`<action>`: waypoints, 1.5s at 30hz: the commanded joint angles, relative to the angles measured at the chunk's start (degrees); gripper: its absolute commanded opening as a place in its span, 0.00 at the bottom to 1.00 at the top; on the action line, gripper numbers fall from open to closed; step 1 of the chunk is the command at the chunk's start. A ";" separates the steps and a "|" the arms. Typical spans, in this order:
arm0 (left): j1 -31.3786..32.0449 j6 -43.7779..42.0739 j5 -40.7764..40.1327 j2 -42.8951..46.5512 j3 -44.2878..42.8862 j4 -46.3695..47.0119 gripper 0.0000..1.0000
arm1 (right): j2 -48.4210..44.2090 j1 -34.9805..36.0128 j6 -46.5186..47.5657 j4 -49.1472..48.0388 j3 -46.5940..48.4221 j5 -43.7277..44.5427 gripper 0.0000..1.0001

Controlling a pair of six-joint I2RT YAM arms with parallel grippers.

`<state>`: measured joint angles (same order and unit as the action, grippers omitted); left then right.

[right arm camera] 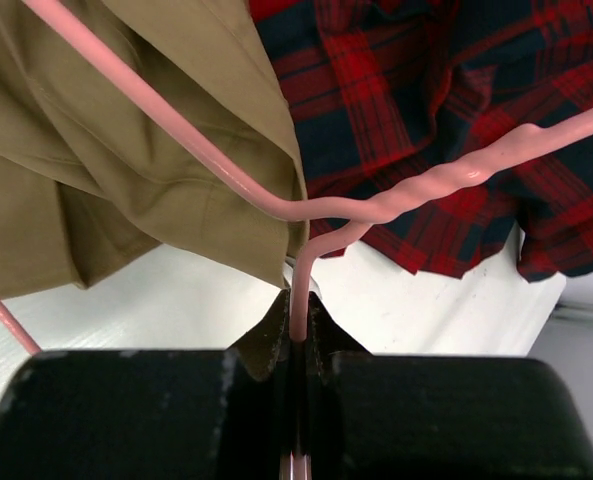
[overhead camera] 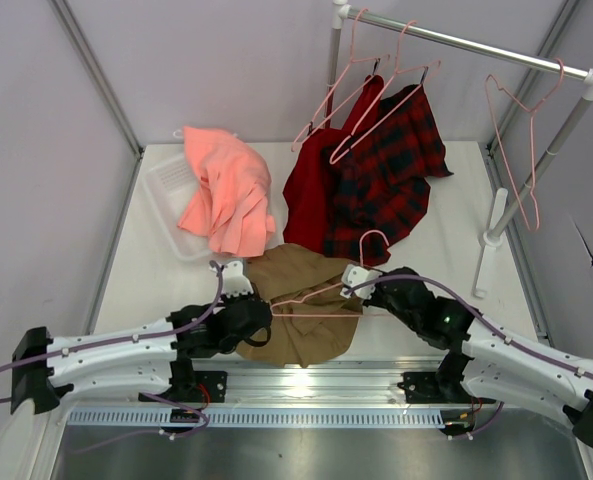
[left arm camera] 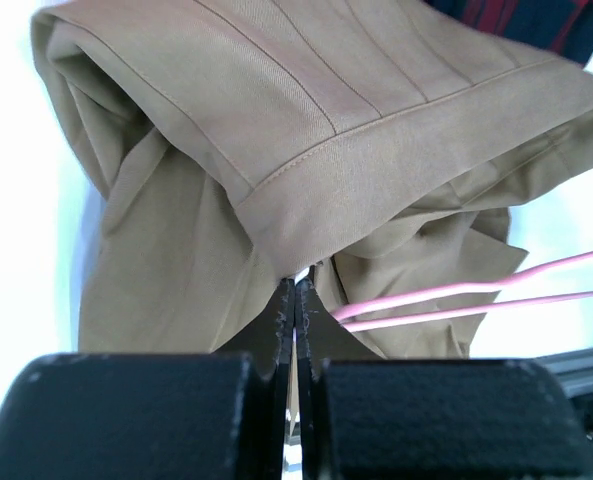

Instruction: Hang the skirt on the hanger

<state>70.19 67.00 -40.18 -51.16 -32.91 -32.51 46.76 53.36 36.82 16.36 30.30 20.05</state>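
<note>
The khaki skirt [overhead camera: 301,305] lies crumpled on the white table near the front edge, between my two arms. The pink wire hanger [overhead camera: 321,293] rests across it, with its hook [overhead camera: 374,238] pointing away from me. My left gripper [overhead camera: 259,302] is at the skirt's left edge. In the left wrist view its jaws [left arm camera: 296,287] are shut, pinching a fold of the skirt [left arm camera: 276,130] at the waistband, with the hanger's wires [left arm camera: 456,297] just to the right. My right gripper [right arm camera: 298,300] is shut on the hanger [right arm camera: 376,205] just below its twisted neck, beside the skirt [right arm camera: 96,170].
A salmon-pink garment [overhead camera: 228,190] spills over a clear tray [overhead camera: 164,182] at the back left. A red garment [overhead camera: 311,190] and a red-and-black plaid one [overhead camera: 386,175] hang on pink hangers from the rack rail [overhead camera: 466,42]. A bare hanger [overhead camera: 521,135] hangs at the right, by the rack post [overhead camera: 496,225].
</note>
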 commanded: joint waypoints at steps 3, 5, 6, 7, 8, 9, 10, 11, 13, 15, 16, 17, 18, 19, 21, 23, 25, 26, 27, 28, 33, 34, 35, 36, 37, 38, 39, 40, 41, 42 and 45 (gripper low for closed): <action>-0.50 0.23 -2.36 5.62 1.17 -3.69 0.00 | -0.18 1.04 -1.31 -4.05 2.13 -0.45 0.00; -0.50 0.23 -2.44 6.77 1.35 -3.96 0.00 | 0.60 1.13 -1.40 -4.32 2.13 0.33 0.00; -0.50 0.23 -2.44 6.86 1.27 -4.14 0.00 | 0.78 1.13 -1.57 -4.41 2.21 0.68 0.00; -0.41 0.32 -2.44 6.86 1.44 -4.40 0.00 | 1.05 1.13 -1.75 -4.58 2.21 0.78 0.00; -0.50 0.76 -2.44 6.77 1.44 -4.49 0.00 | 1.48 1.22 -1.92 -4.84 2.21 0.60 0.00; -0.41 0.76 -2.18 6.68 1.35 -4.49 0.00 | 1.49 1.22 -2.19 -5.11 2.13 0.69 0.00; -0.50 0.76 -2.09 6.51 1.44 -4.49 0.00 | 1.75 1.30 -2.28 -5.46 2.13 0.60 0.00; -0.50 1.02 -1.92 6.51 1.35 -4.49 0.00 | 2.27 1.30 -2.36 -5.98 2.04 0.69 0.00; -0.50 1.29 -1.65 6.51 1.35 -4.49 0.00 | 2.98 1.39 -2.37 -6.69 2.13 0.78 0.00; -0.41 1.99 -1.56 6.86 1.35 -4.67 0.00 | 4.47 1.48 -2.63 -8.09 2.13 0.78 0.00; -0.50 2.08 -1.48 7.03 1.27 -4.49 0.00 | 4.91 1.57 -2.80 -9.40 2.13 0.78 0.00; -0.50 2.08 -1.48 7.12 1.27 -4.23 0.00 | 5.35 1.65 -2.80 -9.68 2.04 -0.27 0.00; -0.41 2.17 -1.48 7.38 0.74 -4.23 0.00 | 6.31 1.74 -2.28 -9.85 2.13 -0.80 0.00; -0.50 2.08 -1.56 7.39 0.65 -4.23 0.00 | 6.84 1.92 -2.19 -10.12 2.21 -0.89 0.00; -0.50 1.91 -1.74 7.65 -0.14 -4.49 0.00 | 8.51 2.45 -2.19 -10.91 2.21 0.59 0.00; -0.50 1.38 -1.65 7.74 -0.58 -4.49 0.00 | 9.22 2.45 -1.93 -11.44 2.21 0.95 0.00; -0.50 0.68 -1.30 7.83 -0.84 -4.14 0.00 | 9.75 2.53 -2.01 -12.48 2.30 0.95 0.00; -0.50 0.41 -1.21 7.83 -1.11 -3.96 0.00 | 9.84 2.53 -2.19 -13.01 2.22 1.04 0.00; -0.50 -0.03 -0.95 7.91 -1.11 -3.70 0.00 | 9.93 2.53 -2.36 -13.72 2.13 0.95 0.00; -0.50 -0.99 -0.69 7.74 -1.02 -2.74 0.00 | 9.93 2.53 -2.89 -15.38 2.04 1.21 0.00; -0.50 -2.23 0.90 6.16 -1.37 -1.24 0.00 | 10.80 1.92 -4.48 -20.05 1.60 0.95 0.00; -0.41 -2.14 1.07 5.90 -1.55 -1.59 0.00 | 11.07 1.92 -4.47 -20.31 1.69 1.30 0.00; -0.50 -2.14 1.25 5.81 -1.46 -1.68 0.00 | 11.77 1.92 -4.56 -20.31 1.95 1.74 0.00; -0.50 -2.23 1.34 5.80 -1.37 -1.68 0.00 | 12.03 1.83 -4.56 -20.23 2.04 2.18 0.00; -0.50 -2.40 1.42 5.98 -1.37 -1.68 0.00 | 12.38 1.74 -4.48 -19.97 2.21 2.36 0.00; -0.50 -2.58 1.34 6.24 -1.37 -1.76 0.00 | 13.08 1.83 -4.47 -19.79 2.30 2.71 0.00; -0.50 -2.84 1.42 6.77 -1.37 -1.77 0.00 | 13.26 1.83 -4.65 -19.79 2.56 2.71 0.00; -0.41 -3.19 1.25 7.03 -1.37 -1.77 0.00 | 13.53 1.66 -4.82 -19.87 2.65 2.54 0.00; -0.50 -3.45 1.25 7.21 -1.55 -1.59 0.00 | 13.62 1.66 -4.91 -20.14 2.65 1.40 0.00; -0.50 -3.63 0.90 7.65 -1.46 -1.59 0.00 | 14.05 1.66 -5.17 -20.57 2.48 0.87 0.00; -0.50 -5.91 0.55 7.65 -2.42 -0.54 0.00 | 15.63 2.18 -5.18 -22.15 2.65 -0.45 0.00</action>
<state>69.93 64.14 -39.13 -44.21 -32.38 -35.03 61.28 55.29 33.54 0.10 30.35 20.40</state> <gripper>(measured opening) 0.004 0.048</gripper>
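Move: The left hand already pinches a white loop at the skirt's waistband corner; the hanger's left end lies only about 2 cm to its right and 1 cm back, while the skirt's middle is about 8 cm right, 1 cm back and 6 cm below. The right hand already holds the hanger by its neck; the loop lies some 20 cm to its left, 6 cm back and 4 cm lower, and the plaid garment's middle about 16 cm ahead, 5 cm right and 5 cm below. Keeping the hanger's neck pinched, the right hand carries the hanger left by about 5 cm, easing some 2 cm forward and 2 cm down on the way, so that its left end feeds past the left fingers and under the white loop at the waistband corner. The left hand stays shut on the loop and holds it raised, first shifting nearly 2 cm left and about 1 cm up, then easing back right towards the incoming hanger while staying lifted, with almost no turn of the wrist. ##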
